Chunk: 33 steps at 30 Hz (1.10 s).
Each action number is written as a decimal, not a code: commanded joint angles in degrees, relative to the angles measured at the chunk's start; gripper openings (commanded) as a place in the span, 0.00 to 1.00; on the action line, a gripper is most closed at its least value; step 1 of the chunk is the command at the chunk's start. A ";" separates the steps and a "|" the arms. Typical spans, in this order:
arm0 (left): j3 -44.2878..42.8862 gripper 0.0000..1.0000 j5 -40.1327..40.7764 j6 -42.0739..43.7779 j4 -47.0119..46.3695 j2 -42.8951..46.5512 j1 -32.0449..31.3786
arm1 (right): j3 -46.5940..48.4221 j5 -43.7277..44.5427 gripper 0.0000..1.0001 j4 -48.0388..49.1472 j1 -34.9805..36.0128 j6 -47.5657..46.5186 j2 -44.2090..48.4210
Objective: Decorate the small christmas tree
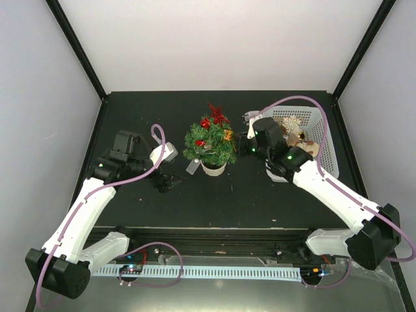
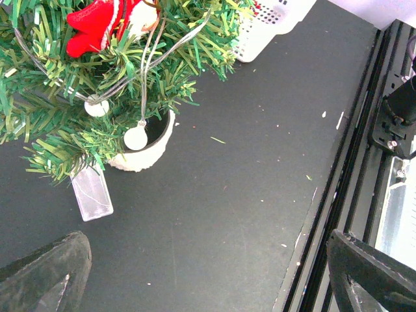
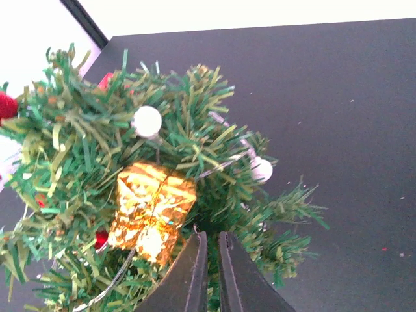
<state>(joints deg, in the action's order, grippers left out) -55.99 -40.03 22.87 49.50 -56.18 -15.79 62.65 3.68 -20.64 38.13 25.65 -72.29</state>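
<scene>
The small christmas tree (image 1: 209,144) stands in its white pot (image 1: 214,168) mid-table, with red ornaments, white beads and a pale tag (image 2: 92,193). A gold gift-box ornament (image 3: 151,211) hangs in its branches on the basket side. My right gripper (image 3: 212,235) sits right against those branches, just beside the gold box. Its fingers are only a narrow slit apart with nothing between them. My left gripper (image 2: 207,240) hovers wide open over bare table, to the left of the pot (image 2: 146,153) and a little nearer, holding nothing.
A white mesh basket (image 1: 325,130) with pale ornaments stands at the back right, behind my right arm. A red figure ornament (image 2: 97,23) hangs on the tree's near side. The table's front rail (image 2: 364,162) runs close by my left gripper.
</scene>
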 commanded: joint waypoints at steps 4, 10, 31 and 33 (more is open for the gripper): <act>-0.27 0.99 0.16 0.24 -0.45 1.10 0.40 | -3.13 -5.54 0.09 1.52 -0.36 0.01 -1.08; -0.56 0.99 0.14 0.15 -0.37 0.83 0.41 | -2.69 -4.50 0.10 0.42 -0.39 0.03 -1.51; -22.69 0.99 11.05 8.29 19.21 3.62 4.63 | 3.18 -3.80 1.00 -17.35 -0.39 -7.86 23.05; -25.39 0.99 9.91 9.23 22.58 5.63 5.86 | 4.26 -6.63 1.00 -20.35 -0.38 -9.91 28.37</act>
<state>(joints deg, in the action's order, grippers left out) -75.29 -29.82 28.88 62.46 -54.98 -11.84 64.62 4.51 -34.98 38.11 20.51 -52.58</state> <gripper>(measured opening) 0.990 0.994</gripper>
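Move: The gold gift sits among the branches just beside my right fingertips, some 3 cm to their left, a centimetre farther out and about level. The tree's pot stands about 10 cm to the left, 1 cm ahead and 14 cm below that hand. The white basket is roughly 24 cm to its right, 9 cm ahead and 14 cm lower. From my left hand the gift lies around 17 cm right, 16 cm forward and slightly above. I ease my nearly shut right fingers down about 3 cm beside the gold gift, then spread them from near shut to wide open while drawing right, and pull up and back clear of the branches, the fingers tipping up. Meanwhile my wide-open, empty left hand rises some 8 cm and swings left, away from the tree. ##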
